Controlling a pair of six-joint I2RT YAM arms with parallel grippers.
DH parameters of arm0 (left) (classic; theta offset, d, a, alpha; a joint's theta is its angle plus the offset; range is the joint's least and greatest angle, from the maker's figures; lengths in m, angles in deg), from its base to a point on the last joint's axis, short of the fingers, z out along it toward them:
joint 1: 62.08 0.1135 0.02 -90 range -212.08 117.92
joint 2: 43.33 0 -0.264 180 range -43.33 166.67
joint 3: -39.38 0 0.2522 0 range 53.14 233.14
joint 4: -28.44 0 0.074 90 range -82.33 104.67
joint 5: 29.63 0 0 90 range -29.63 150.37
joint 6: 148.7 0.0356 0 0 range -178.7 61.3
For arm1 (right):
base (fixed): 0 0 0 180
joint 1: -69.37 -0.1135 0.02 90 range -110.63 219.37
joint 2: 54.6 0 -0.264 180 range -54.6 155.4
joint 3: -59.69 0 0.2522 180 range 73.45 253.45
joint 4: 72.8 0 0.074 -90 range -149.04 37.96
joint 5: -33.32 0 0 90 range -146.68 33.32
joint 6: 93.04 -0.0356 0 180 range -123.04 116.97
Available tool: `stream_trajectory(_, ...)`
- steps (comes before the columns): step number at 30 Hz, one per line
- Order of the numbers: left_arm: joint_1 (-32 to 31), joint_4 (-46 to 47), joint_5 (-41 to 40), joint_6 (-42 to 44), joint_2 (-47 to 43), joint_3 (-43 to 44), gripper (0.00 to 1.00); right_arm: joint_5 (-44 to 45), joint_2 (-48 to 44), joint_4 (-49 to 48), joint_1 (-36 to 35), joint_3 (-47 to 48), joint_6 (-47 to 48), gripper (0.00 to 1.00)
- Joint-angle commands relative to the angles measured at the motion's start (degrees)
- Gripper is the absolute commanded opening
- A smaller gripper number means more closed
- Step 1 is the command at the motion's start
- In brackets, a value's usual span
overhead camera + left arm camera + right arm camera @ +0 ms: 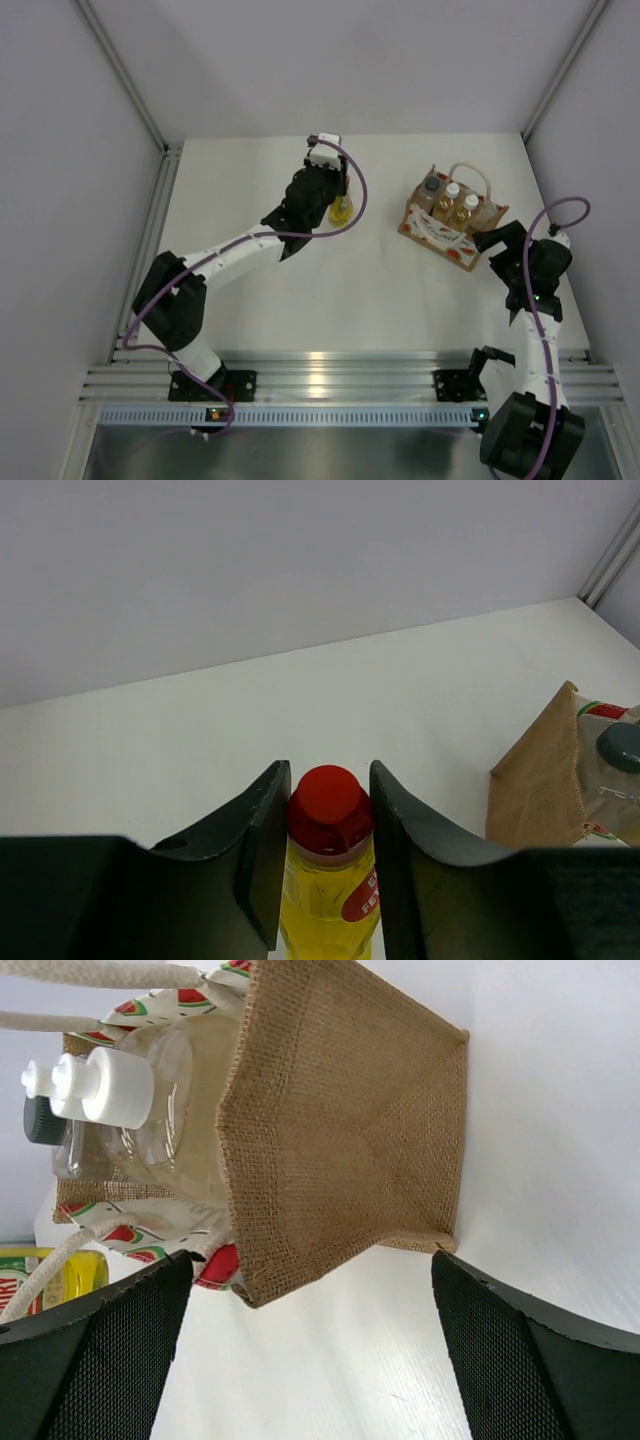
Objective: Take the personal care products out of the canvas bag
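My left gripper (335, 203) (328, 772) is shut on the yellow bottle (341, 210) (325, 890), its jaws pressed to both sides of the red cap (330, 805). The bottle is upright, left of the canvas bag (440, 232) (538, 780) (350, 1110). I cannot tell whether it touches the table. In the bag stand two amber bottles with white caps (452, 190) (471, 201) (115, 1085) and a clear one with a dark grey cap (432, 184) (38, 1120). My right gripper (497, 240) (312, 1265) is open, just off the bag's brown end, holding nothing.
White walls close the table at the back and both sides, with a metal frame post (150, 230) along the left edge. An aluminium rail (340, 385) runs across the near edge between the arm bases. The bag's cream handles (470, 172) loop above its contents.
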Motion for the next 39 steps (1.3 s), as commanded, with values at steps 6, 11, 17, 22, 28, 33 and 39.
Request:
stream_trajectory(6,-0.3,18.6,-0.8,-2.7,1.1,-1.6,0.0,-1.2,-1.2,3.1,1.1,3.9,3.1,0.99)
stream_trajectory(11,-1.1,19.0,-2.0,-1.4,3.2,-2.6,0.0,-1.3,-0.1,3.1,1.1,3.4,3.1,1.0)
stream_trajectory(17,-2.6,19.7,-3.1,0.0,5.0,-3.6,0.0,-1.1,-0.5,3.1,1.1,3.2,3.1,0.99)
stream_trajectory(22,-4.0,17.0,-4.7,1.7,7.2,-1.3,0.36,-0.5,-0.9,3.3,1.1,2.6,3.4,0.99)
stream_trajectory(28,-4.4,15.9,-4.5,0.9,6.4,-1.7,0.66,-0.2,-0.9,3.3,1.1,1.9,3.3,0.99)
stream_trajectory(33,-5.8,11.9,-4.8,0.6,3.0,0.8,0.97,-0.4,0.0,2.7,1.1,0.7,2.6,0.99)
stream_trajectory(39,-11.9,-3.4,-1.2,-3.0,4.9,17.8,0.98,-0.5,-1.6,0.3,1.2,-2.3,0.3,1.0)
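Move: The Fairy bottle is still gripped by its red-capped top in the left fingers. The bare table spot it goes down to lies about 27 cm below that hand and 3 cm to its right. The canvas bag stands some 28 cm right and level ahead, 18 cm lower; its dark-capped bottle is about 21 cm right, 4 cm ahead. From the right hand, the spot lies roughly 14 cm ahead and 33 cm left, 12 cm down. Keeping its pinch on the Fairy bottle's red-capped top, the left hand lowers the bottle about 8 cm onto the table, easing slightly right, then opens its fingers wide and lets go. It lifts clear again by nearly 8 cm, shifting a few centimetres more to the right, towards the canvas bag, with the fingers kept pointing roughly level. ##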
